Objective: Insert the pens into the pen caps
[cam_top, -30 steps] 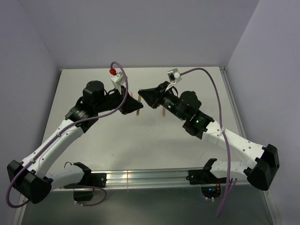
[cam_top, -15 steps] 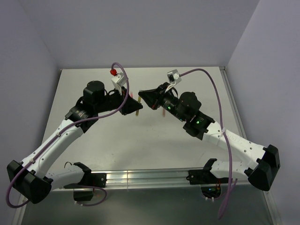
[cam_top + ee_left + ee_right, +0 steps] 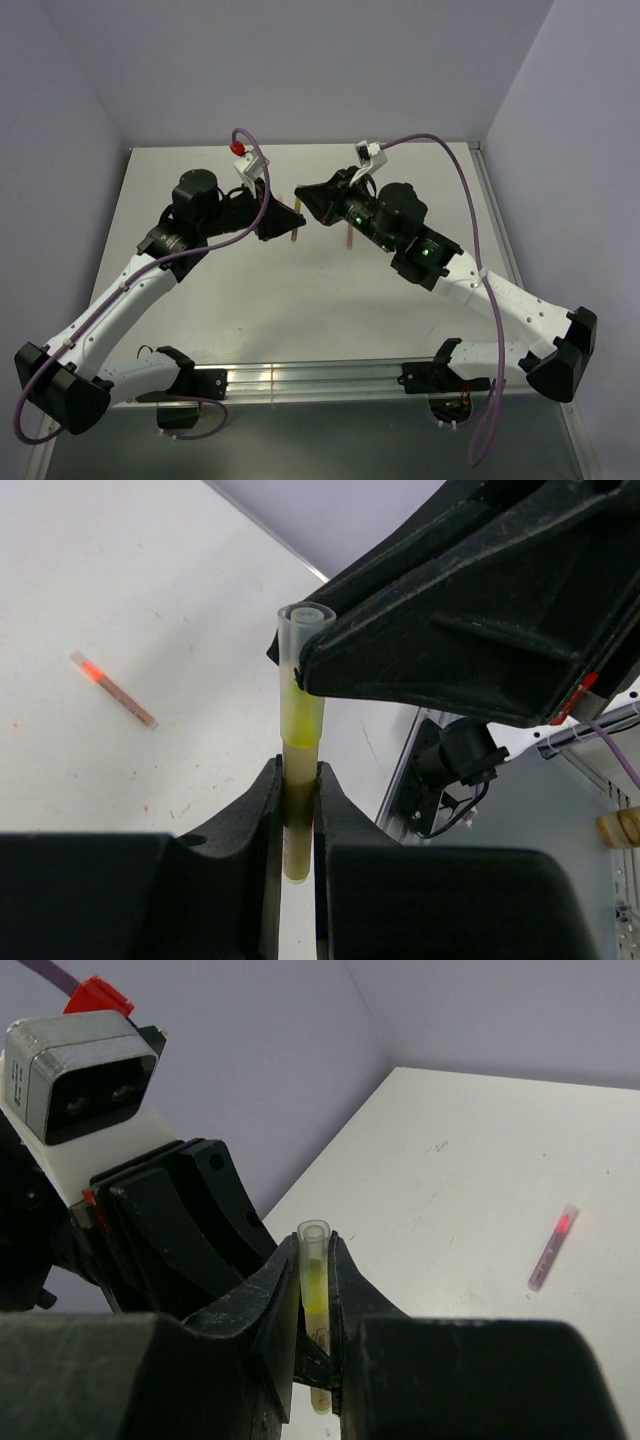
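Observation:
Both grippers meet above the middle of the table (image 3: 200, 190). My left gripper (image 3: 297, 770) is shut on a yellow-olive pen (image 3: 297, 805) that stands upright between its fingers. A pale, see-through pen cap (image 3: 300, 645) sits over the pen's top end. My right gripper (image 3: 316, 1245) is shut on that cap (image 3: 313, 1250), and the pen's lower end (image 3: 320, 1400) sticks out below its fingers. From above, the left gripper (image 3: 288, 222) and right gripper (image 3: 301, 198) nearly touch tip to tip, with the pen (image 3: 295, 237) hanging under them. A red pen (image 3: 112, 689) lies flat on the table.
A second red pen shows on the table in the right wrist view (image 3: 552, 1247) and by the left gripper from above. Purple cables (image 3: 455, 185) loop over both arms. A metal rail (image 3: 300, 378) runs along the near edge, and walls close in the back and sides.
Both grippers have risen slightly with the pen and cap still held. The right wrist has risen and its cable arcs higher.

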Robot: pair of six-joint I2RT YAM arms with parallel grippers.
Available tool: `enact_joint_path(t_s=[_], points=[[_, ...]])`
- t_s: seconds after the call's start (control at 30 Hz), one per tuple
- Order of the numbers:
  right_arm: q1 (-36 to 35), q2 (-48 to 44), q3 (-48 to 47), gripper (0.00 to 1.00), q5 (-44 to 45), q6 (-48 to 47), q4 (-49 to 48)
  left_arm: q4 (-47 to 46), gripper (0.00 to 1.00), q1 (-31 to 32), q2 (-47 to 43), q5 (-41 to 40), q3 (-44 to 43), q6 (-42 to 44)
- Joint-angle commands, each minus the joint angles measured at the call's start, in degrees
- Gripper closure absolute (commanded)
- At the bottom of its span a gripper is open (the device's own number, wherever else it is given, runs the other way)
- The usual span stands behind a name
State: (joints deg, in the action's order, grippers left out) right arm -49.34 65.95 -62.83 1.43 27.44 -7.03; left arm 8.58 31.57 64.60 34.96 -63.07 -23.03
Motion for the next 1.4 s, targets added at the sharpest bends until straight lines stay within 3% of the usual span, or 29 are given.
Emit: enact_joint_path(t_s=[0.0, 0.3, 0.63, 0.87, 1.37], points=[[-3.7, 2.0, -2.7, 1.00, -6.9, 3.4, 15.7, -18.2, 0.94, -3.0, -1.8, -6.1, -2.5, -1.8], [-1.5, 3.9, -8.4, 1.00, -5.2, 6.4, 16.6, -19.6, 0.75, -2.7, -4.2, -3.8, 1.4, -3.7], [0.2, 4.3, -10.2, 1.00, -3.5, 7.1, 16.6, -18.1, 0.71, -1.5, -4.4, -2.3, 2.3, -3.4], [1.8, 4.0, -9.9, 1.00, -2.2, 6.9, 15.8, -17.4, 0.56, -1.0, -4.6, 0.5, 3.5, -3.8], [2.7, 1.9, -10.8, 1.00, 1.7, 6.8, 13.5, -17.1, 0.54, 0.9, -2.9, 1.3, 6.7, -6.2]])
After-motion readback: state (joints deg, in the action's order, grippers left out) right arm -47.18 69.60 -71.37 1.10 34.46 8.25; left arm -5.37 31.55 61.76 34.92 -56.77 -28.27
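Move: The left fingers grip the yellow pen's body, and its cap, in the right fingers, is about 5 cm above the left hand and some 2 cm ahead; the pen's middle lies about 4 cm below the right hand. On the table, roughly 32 cm below the left hand, one red pen lies some 32 cm ahead and 6 cm to the left, another some 25 cm ahead and 14 cm to the right. Keep the right fingers shut on the cap and raise both grippers together a little; then open the left fingers to about half, letting go of the pen's body as that hand climbs to about 3.5 cm and eases part way back down. Meanwhile sink the right gripper some 3 cm from its high point, tipping it down about 10 degrees. ##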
